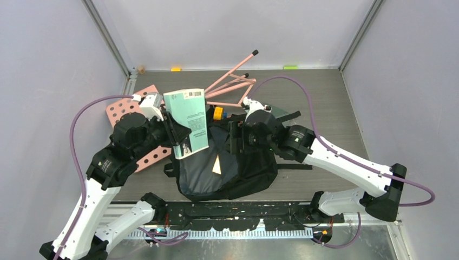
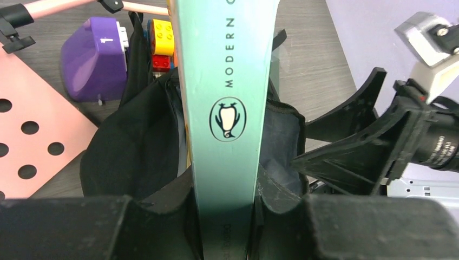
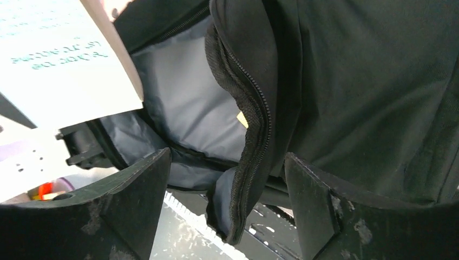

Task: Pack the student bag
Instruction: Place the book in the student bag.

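Note:
The student bag (image 1: 238, 170) lies black and unzipped in the middle of the table, its grey lining showing (image 3: 189, 103). My left gripper (image 1: 173, 134) is shut on a teal paperback book (image 1: 190, 120), which is held in the air above the bag, its lower end not yet inside. In the left wrist view the book's spine (image 2: 227, 108) runs up from between the jaws of my left gripper (image 2: 227, 222). My right gripper (image 1: 234, 138) is at the bag's right rim. Its jaws stand open (image 3: 227, 184), and the zipper edge (image 3: 251, 157) hangs loose between them, touching neither finger.
A pink perforated board (image 1: 127, 108) lies left of the bag, and a pink wire stand (image 1: 233, 81) sits behind it. A purple object (image 2: 92, 57) and yellow and red toy bricks (image 2: 161, 43) sit beside the bag's top. Grey walls enclose the table.

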You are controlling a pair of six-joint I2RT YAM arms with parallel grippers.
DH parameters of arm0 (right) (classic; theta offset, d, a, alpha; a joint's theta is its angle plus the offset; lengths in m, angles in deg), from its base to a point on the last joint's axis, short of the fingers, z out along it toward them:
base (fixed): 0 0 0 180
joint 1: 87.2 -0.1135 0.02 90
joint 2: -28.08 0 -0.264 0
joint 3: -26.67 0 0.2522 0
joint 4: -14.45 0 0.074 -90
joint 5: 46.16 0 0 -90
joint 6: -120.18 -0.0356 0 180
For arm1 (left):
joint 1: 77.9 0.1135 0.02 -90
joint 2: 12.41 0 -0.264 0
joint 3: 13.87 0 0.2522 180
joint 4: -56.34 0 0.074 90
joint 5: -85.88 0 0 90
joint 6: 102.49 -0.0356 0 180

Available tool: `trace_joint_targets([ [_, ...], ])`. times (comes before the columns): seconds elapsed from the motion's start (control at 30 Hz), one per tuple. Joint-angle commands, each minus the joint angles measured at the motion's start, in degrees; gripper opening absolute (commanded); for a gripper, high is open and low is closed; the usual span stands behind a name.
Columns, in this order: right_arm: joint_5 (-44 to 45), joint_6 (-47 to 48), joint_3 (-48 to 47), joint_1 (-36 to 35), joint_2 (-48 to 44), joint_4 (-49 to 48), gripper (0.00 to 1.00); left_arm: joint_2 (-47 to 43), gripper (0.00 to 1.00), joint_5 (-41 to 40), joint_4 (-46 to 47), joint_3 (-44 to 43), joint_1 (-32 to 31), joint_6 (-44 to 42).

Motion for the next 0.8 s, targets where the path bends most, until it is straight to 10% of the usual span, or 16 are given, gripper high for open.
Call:
trace_joint_targets([
  [0.0,7.34,-1.18,-1.60,-1.97,1.99,1.81,0.82,-1.07,0.00,1.63,4.40,-3.01,0.27,-1.26],
  [0.1,8.83,-1.23,-1.65,-3.10,4.09,2.94,0.74,-0.73,0.00,4.19,4.23,-3.00,0.27,-0.74],
  [0.33,19.30,-4.85,-4.65,-3.43,3.66,6.84,0.03,1.52,0.00,11.03,2.70,-2.25,0.27,1.55],
  [0.77,25.82,-5.68,-7.68,-3.41,0.28,-3.36,0.01,4.62,0.00,17.03,-1.55,2.07,0.27,1.69],
])
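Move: The bag's zipped rim flap stands between the right hand's open fingers, about 5 cm below, 1 cm ahead and 1 cm to the right. The yellow book in the bag is some 6 cm back, 6 cm left and 12 cm down from there. For the left hand, holding the teal book, the bag's opening lies about 6 cm right, 7 cm back and 18 cm down; the toy blocks sit 9 cm right, 9 cm ahead, 20 cm down. The bag's rim flap is pinched by the right hand, which sinks about 4 cm onto it and shuts its wide-open fingers, then draws it up some 6 cm, slightly forward. Meanwhile the left hand keeps the teal book gripped, bringing it right, down and back towards the opening, tipping fingers downward and turning clockwise. ##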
